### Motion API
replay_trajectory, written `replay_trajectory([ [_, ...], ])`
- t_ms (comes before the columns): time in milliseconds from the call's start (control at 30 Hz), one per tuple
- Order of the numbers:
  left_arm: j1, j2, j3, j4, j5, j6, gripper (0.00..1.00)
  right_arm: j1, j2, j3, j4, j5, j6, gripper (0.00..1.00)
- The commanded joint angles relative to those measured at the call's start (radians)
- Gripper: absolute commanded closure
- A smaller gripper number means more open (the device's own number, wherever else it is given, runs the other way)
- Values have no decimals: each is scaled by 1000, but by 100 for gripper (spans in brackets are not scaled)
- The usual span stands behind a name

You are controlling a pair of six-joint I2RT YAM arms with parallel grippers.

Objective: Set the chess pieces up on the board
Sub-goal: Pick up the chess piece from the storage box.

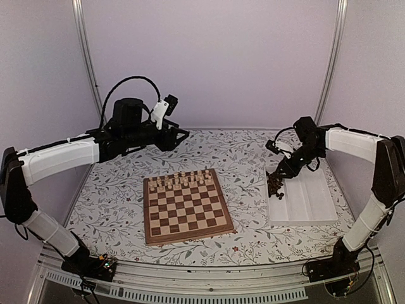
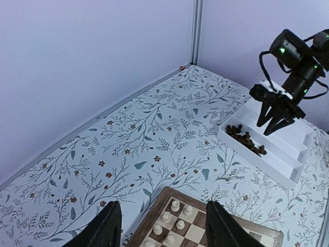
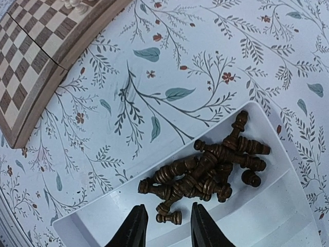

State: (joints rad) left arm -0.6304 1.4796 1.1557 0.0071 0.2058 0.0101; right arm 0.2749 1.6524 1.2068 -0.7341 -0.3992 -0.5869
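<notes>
The chess pieces (image 3: 211, 170) lie in a dark brown heap at the far-left end of a white tray (image 3: 267, 216), also seen as the pile (image 1: 274, 185) in the top view. My right gripper (image 3: 168, 227) hangs open just over that heap, its fingers on either side of one small piece (image 3: 169, 217) that lies flat, without touching it. The board (image 1: 190, 218) sits at the table's middle with no dark pieces on it. Behind its far-left corner my left gripper (image 2: 164, 229) is raised and open, holding nothing; the board's corner (image 2: 149, 218) shows between its fingers.
Cream chessmen (image 1: 183, 181) fill the board's two far rows. The white tray (image 1: 310, 202) has several long compartments and lies right of the board. Walls close the back and sides of the flowered tabletop. The right arm (image 2: 288, 77) stands over the tray.
</notes>
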Motion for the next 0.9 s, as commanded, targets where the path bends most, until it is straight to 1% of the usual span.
replay_trajectory([
  [0,1,-4,8,57,-104,10,43,8,-19,-59,85,124,35,66],
  [133,-1,10,19,38,-97,7,42,7,15,-77,105,156,49,63],
  [400,-6,22,25,28,-75,3,42,7,105,-34,99,121,55,63],
  [567,-16,37,35,12,-87,15,42,7,162,-7,89,108,68,63],
  [867,-22,49,42,1,-92,23,42,6,222,2,76,86,78,63],
])
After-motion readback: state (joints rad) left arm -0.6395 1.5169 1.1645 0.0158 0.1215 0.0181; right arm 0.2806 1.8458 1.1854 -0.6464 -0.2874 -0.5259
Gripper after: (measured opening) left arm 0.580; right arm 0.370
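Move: Nearly straight below the right hand, some 9 cm down and about 2 cm ahead, lies the slanting dark piece in the heap at the box's far end. One small pawn lies at the heap's near end, about 1 cm back and 2 cm right of the hand; another is about 7 cm ahead and 3 cm right. The board's middle is roughly 29 cm left and 7 cm back. From the left hand, the slanting piece is about 35 cm right, level with it, and 26 cm below. Sinking about 7.5 cm towards the heap in the storage box, the right hand first slips nearly 2 cm to its right as it descends, then goes almost straight down over the slanting dark piece. The wrist tips some 10 degrees so the fingers point more steeply down; they stay part open, their tips ending close about the heap, though contact can't be made out. ##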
